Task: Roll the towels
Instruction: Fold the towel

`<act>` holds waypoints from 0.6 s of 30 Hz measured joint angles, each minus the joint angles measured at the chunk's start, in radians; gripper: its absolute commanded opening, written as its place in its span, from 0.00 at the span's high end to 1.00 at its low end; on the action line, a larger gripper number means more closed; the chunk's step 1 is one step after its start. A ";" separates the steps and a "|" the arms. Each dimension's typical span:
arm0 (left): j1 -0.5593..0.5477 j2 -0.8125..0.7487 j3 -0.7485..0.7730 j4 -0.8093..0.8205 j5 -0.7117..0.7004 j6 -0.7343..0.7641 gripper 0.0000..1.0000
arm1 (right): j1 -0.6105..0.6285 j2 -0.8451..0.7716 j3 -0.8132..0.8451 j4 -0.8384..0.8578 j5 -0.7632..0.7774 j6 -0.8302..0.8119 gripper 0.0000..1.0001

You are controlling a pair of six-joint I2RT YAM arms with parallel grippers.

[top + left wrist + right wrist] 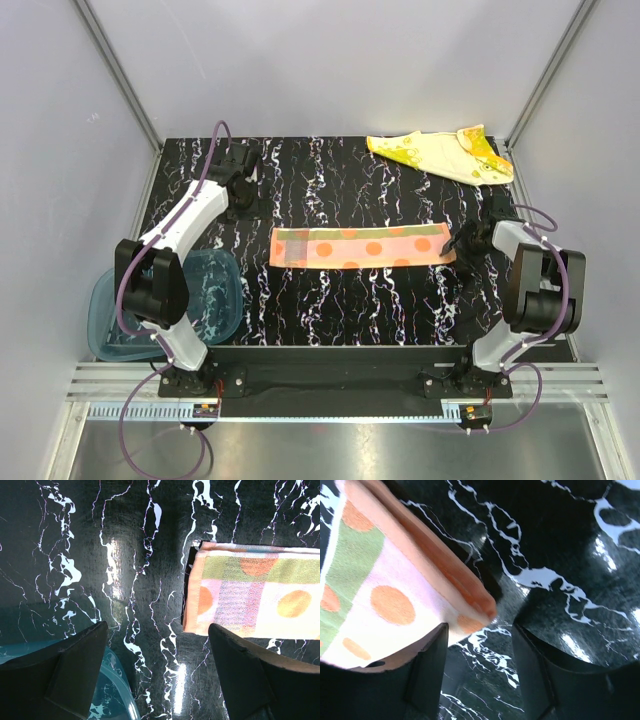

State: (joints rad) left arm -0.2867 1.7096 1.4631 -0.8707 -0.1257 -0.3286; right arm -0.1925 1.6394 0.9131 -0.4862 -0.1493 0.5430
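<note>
The orange-pink towel (362, 246) lies folded into a long flat strip across the middle of the table, with orange dots and green bands. My right gripper (458, 243) sits low at the strip's right end. In the right wrist view, that gripper (480, 627) is open, and the towel's corner (470, 612) lies between its fingers, not pinched. The yellow towel (445, 153) lies crumpled at the back right. My left gripper (245, 198) hovers at the back left, open and empty (157, 626), with the strip's left end (250, 595) ahead of it to the right.
A translucent teal-blue tray (210, 290) sits at the table's left edge beside the left arm, and its rim (107, 700) shows under the left finger. Grey walls enclose the black marbled table (330, 310) on three sides.
</note>
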 measured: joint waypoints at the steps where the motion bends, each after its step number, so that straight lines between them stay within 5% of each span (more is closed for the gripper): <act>1: 0.000 0.000 0.000 0.000 0.000 0.000 0.12 | -0.001 0.008 0.006 0.002 -0.003 0.000 0.44; 4: 0.000 0.000 0.000 0.000 0.000 0.000 0.12 | -0.005 0.032 0.020 0.029 -0.010 0.004 0.59; 8: 0.000 0.000 0.000 0.000 0.000 0.000 0.12 | -0.010 0.050 0.023 0.051 -0.016 0.010 0.93; 18: -0.004 -0.025 -0.013 -0.005 0.009 -0.001 0.12 | -0.011 0.006 0.068 -0.068 0.249 0.003 1.00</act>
State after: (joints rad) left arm -0.2909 1.6844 1.4498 -0.8761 -0.1169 -0.3298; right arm -0.2031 1.6455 0.9813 -0.5537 0.0994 0.5465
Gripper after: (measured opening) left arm 0.876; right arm 0.066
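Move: The folded orange towel's near right corner lies almost between the right fingertips, about 1 cm ahead, 1 cm to the left and 1 cm below that hand. The strip's far right corner is some 9 cm ahead and 3 cm left, while the yellow towel lies roughly 23 cm ahead and 5 cm left. From the left hand, the near right corner is about 48 cm to the right, 9 cm back and 13 cm lower. Right hand edges 1.5 cm forward, pinches the folded towel's near right corner, then drags it about 5 cm right. ##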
